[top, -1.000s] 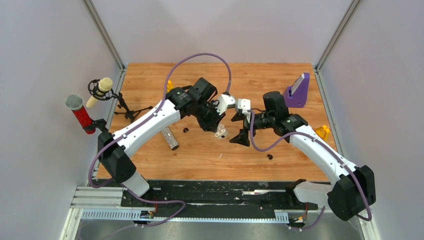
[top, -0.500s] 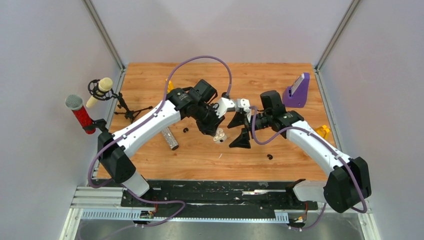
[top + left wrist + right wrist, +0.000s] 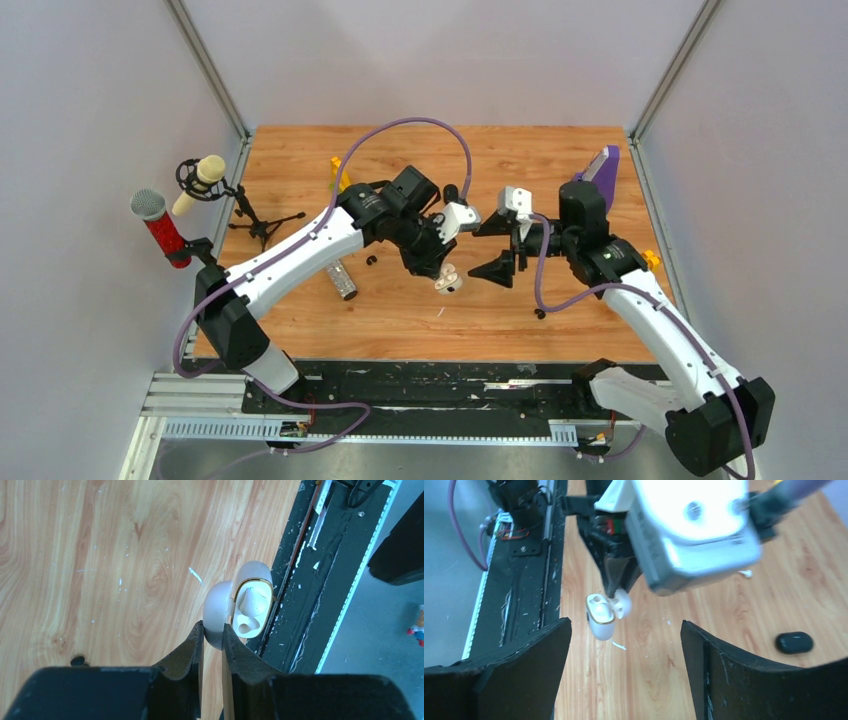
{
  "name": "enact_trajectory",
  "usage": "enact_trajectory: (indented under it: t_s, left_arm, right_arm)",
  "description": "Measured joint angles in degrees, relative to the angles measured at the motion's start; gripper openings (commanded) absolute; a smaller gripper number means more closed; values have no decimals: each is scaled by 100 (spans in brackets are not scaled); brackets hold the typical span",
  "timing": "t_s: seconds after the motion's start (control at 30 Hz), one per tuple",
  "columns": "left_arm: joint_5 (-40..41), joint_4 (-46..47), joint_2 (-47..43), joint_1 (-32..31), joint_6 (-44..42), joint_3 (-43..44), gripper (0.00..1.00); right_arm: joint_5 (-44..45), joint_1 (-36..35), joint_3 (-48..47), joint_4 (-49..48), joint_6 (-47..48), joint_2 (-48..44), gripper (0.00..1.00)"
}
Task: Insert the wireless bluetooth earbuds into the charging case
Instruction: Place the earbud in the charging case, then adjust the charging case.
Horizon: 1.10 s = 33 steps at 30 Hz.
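Observation:
My left gripper (image 3: 213, 627) (image 3: 441, 268) is shut on the lid of the open white charging case (image 3: 252, 607) (image 3: 448, 279) and holds it above the table. The gold-rimmed body faces my left wrist camera. Its lower cavity is empty and a white shape sits in the upper one; I cannot tell whether that is an earbud. My right gripper (image 3: 496, 250) (image 3: 626, 622) stands open just right of the case, with nothing between its fingers. One black earbud (image 3: 372, 261) (image 3: 794, 642) lies left of the left gripper, another (image 3: 540, 314) near the right arm.
A thin white sliver (image 3: 440, 312) lies on the wood under the case. A silver cylinder (image 3: 341, 278) lies at the left, two microphones (image 3: 160, 225) stand at the far left, and a purple stand (image 3: 597, 180) is at the back right. The black rail (image 3: 430, 385) runs along the near edge.
My right gripper has risen, and its jaws have narrowed a little. The left gripper has shifted the case slightly nearer.

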State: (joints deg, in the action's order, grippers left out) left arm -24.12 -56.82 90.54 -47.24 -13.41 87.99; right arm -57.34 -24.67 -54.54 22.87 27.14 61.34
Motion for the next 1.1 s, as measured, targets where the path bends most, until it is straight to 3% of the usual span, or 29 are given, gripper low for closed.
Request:
enact_trajectory:
  t_s: [0.5, 1.1]
  left_arm:
    - [-590, 46, -118, -4, -190, -37, 18]
    - [-798, -22, -144, -70, -365, -57, 18]
  right_arm:
    - [-310, 376, 142, -874, -1344, 581, 67]
    - [-1392, 334, 140, -901, -1620, 1237, 57]
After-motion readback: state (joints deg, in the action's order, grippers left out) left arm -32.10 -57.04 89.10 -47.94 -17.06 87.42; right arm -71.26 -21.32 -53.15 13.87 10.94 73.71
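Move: My left hand pinches the open charging case by its lid; the case body, one earbud already in it, sits about 2 cm back and 2 cm to the right of that hand, slightly lower. From my empty, open right hand the case body is roughly 4 cm left, 3 cm back and 6 cm down. A white sliver lies on the table about 24 cm below the right hand, also 3 cm back and 4 cm left; the loose earbud is some 22 cm ahead, 16 cm left, 23 cm down. I bring my right hand down beside the case, first swinging about 2.5 cm forward and slightly up, then sinking some 4 cm and coming back, while the wrist rolls about 25 degrees, its forward side dipping, and the fingers partly close. My left hand keeps its pinch on the lid and draws the case about 2.5 cm back and a little up, turning slightly clockwise. ##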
